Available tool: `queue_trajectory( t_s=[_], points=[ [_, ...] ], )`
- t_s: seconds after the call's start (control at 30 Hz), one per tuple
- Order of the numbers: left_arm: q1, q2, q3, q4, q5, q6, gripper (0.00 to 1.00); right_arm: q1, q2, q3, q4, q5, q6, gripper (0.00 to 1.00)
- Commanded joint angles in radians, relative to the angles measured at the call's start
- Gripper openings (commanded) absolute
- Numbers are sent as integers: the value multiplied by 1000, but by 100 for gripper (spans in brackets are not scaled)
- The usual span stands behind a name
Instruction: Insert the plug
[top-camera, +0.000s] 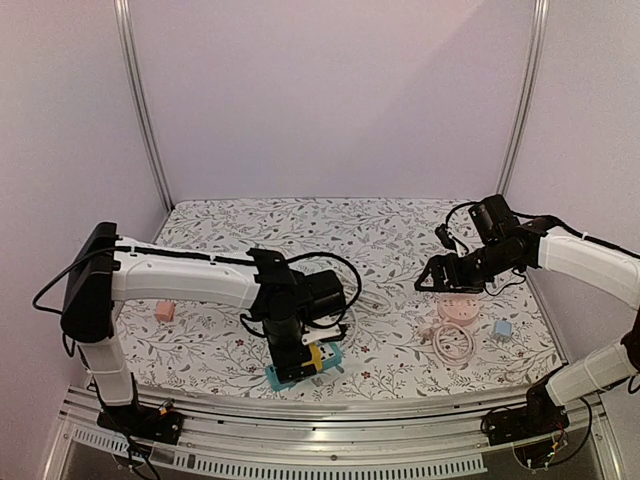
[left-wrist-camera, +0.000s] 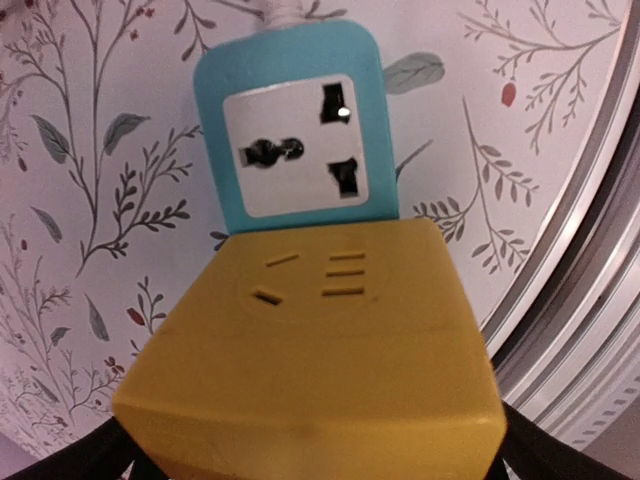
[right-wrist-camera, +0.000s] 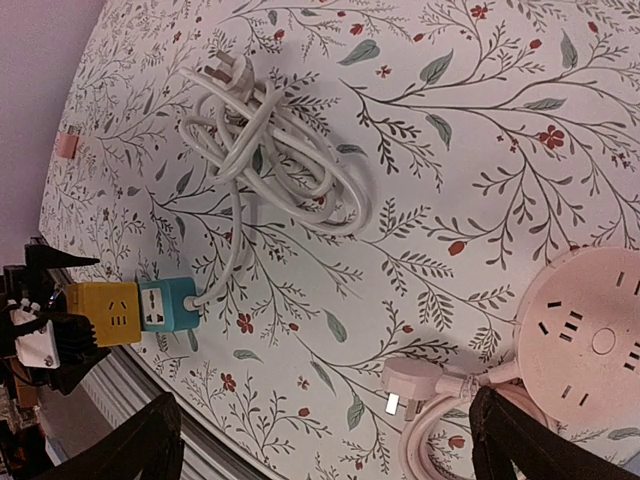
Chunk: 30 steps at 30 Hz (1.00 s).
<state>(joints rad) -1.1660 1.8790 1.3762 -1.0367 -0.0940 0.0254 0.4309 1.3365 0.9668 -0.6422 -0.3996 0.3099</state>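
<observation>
A yellow socket block (left-wrist-camera: 310, 350) sits on the middle of a longer teal power strip (left-wrist-camera: 292, 135) near the table's front edge. My left gripper (left-wrist-camera: 315, 445) is open around the yellow block, its black fingers at either side. In the top view the left gripper (top-camera: 295, 360) stands over both. A white cable with a plug (right-wrist-camera: 228, 75) runs coiled from the teal strip (right-wrist-camera: 168, 305). My right gripper (right-wrist-camera: 322, 400) is open and empty, above a pink plug (right-wrist-camera: 415, 385) beside a round pink power strip (right-wrist-camera: 590, 340).
A pink cube (top-camera: 165, 311) lies at the left and a light blue cube (top-camera: 503, 328) at the right. A pink cable coil (top-camera: 452, 342) lies in front of the round strip. The metal table rail (top-camera: 330, 440) runs along the front edge.
</observation>
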Motion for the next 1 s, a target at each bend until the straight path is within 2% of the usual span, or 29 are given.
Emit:
queue_trajectory(
  t_s=[0.0,0.2,0.43,0.6,0.77,0.97],
  points=[
    [7,-52,71,-26,-18,-20,99,-4,-13,-16,18,-7,0,99],
    [18,-123,132,-37,-96,-69,100,-3,-10,-16,21,-5,0,99],
    [37,-263,166,-19,-370,-164,99,-3,-6,-15,24,-7,3,99],
    [81,-374,80,31,-428,-265,99,-4,-5,-9,22,-14,-1,99],
    [164,-419,18,-50,-455,-418,100,-3,9,1,21,-18,-5,99],
    [227,-482,-67,-86,-426,-490,99,-4,29,5,26,-38,-3,99]
  ],
)
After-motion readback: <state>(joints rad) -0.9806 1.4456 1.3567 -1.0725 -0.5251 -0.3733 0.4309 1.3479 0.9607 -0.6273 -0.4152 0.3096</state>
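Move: The left hand is wide open around the yellow plug, whose middle lies practically at the finger point, perhaps 1 cm below. The teal power strip is right under the plug, about 5 cm below the hand. The coiled white cord lies roughly 19 cm ahead and 10 cm to the right, the small pink block about 13 cm ahead and 27 cm to the left, both near table height. From the idle right hand the plug is some 12 cm back, 23 cm to the left and 9 cm lower. Upward first, then forward and over to the left, the left hand backs off the yellow plug with its fingers still wide open. It climbs some 18 cm and sinks a little at the end, finishing about 10 cm farther out and 9 cm to the left, while the wrist tips the fingers forward by some 30 degrees and turns counter-clockwise. ##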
